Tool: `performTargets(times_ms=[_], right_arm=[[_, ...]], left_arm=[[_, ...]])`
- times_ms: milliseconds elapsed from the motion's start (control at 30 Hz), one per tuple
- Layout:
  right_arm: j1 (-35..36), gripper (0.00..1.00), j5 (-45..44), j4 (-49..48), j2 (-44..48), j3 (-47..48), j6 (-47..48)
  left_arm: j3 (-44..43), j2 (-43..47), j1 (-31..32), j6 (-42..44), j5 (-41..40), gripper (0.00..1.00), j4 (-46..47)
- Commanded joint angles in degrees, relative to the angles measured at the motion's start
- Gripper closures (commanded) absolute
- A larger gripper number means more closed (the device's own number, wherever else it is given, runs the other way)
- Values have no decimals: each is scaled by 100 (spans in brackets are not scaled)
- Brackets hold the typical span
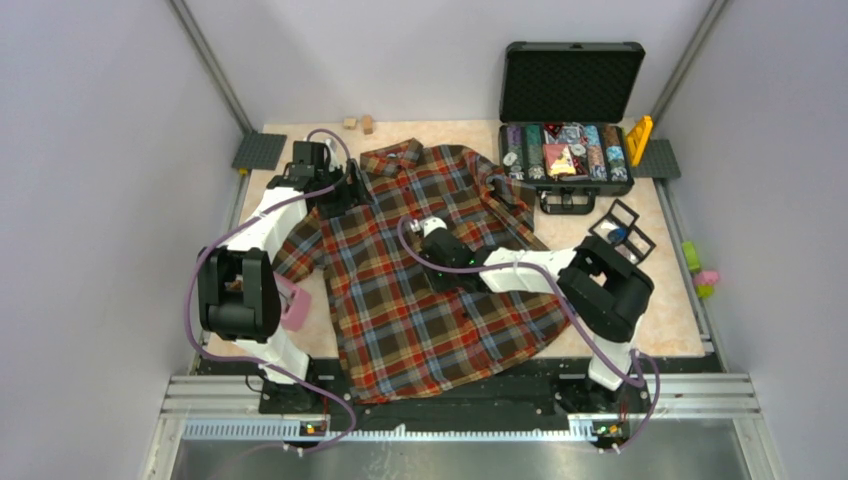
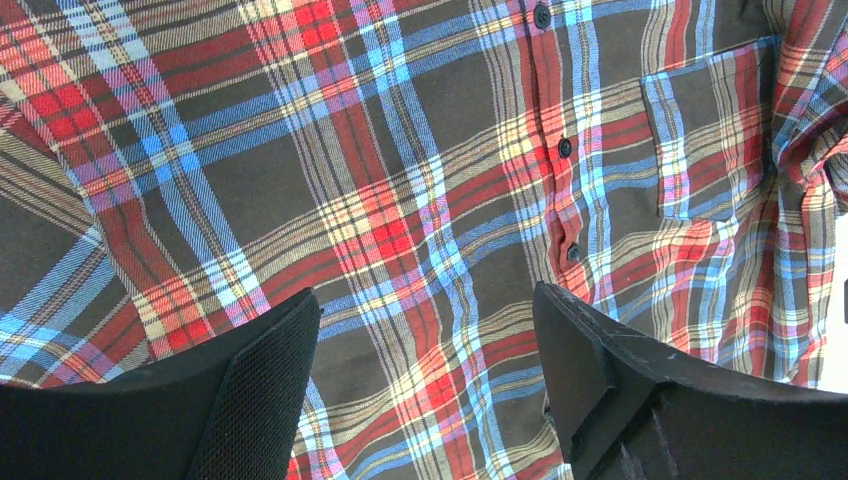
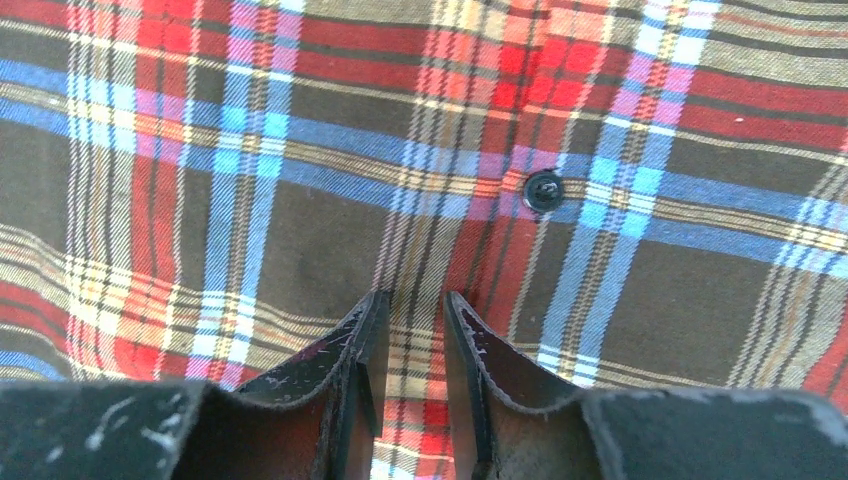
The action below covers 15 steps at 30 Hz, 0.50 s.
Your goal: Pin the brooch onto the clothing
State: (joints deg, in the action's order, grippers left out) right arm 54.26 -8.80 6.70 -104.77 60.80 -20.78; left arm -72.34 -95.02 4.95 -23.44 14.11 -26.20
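The plaid shirt (image 1: 430,290) lies flat, front up, collar at the far side; it fills both wrist views (image 2: 400,150) (image 3: 300,200). My left gripper (image 1: 343,196) hangs open and empty over the shirt's left shoulder, its jaws wide apart (image 2: 425,310); the chest pocket (image 2: 712,130) shows to its right. My right gripper (image 1: 430,230) is low over the shirt's button placket, its jaws (image 3: 412,300) a narrow gap apart with only cloth showing between them, near a dark button (image 3: 543,189). A tiny blue thing (image 1: 617,237), seemingly the brooch, lies in a black frame at the right.
An open black case (image 1: 565,150) of chips stands at the far right, a yellow piece (image 1: 638,140) beside it. A pink block (image 1: 295,305) lies by the left arm. Small wooden blocks (image 1: 358,123) sit at the far edge. Green and pink toys (image 1: 700,268) lie at the right edge.
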Motion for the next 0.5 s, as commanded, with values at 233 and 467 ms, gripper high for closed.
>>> performTargets(times_ms=[233, 467], right_arm=[[765, 72, 33, 13, -211, 144, -468], [841, 69, -80, 398, -49, 692, -360]], left_arm=[[-255, 239, -20, 83, 57, 18, 1], [-255, 218, -29, 114, 4, 18, 0]])
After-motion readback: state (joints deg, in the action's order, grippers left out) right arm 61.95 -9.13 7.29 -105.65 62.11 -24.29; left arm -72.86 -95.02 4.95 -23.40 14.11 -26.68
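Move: Almost directly under the right fingertips, about 1 cm below, lies the clothing's middle. The nearest button sits some 5 cm ahead of the right hand, the chest pocket about 16 cm ahead and 7 cm to its right, and the pink box roughly 28 cm to its left and 6 cm back. From the left hand, the clothing's middle is some 17 cm back, 15 cm to the right and 11 cm lower. Dragging the clothing across the table, the right hand draws back about 4.5 cm and left some 3.5 cm, staying level with its fingertips still on the fabric just short of the button. The fingers stay slightly parted and gather no new grip, while the hand turns only about 5 degrees counter-clockwise and slows at the end. ##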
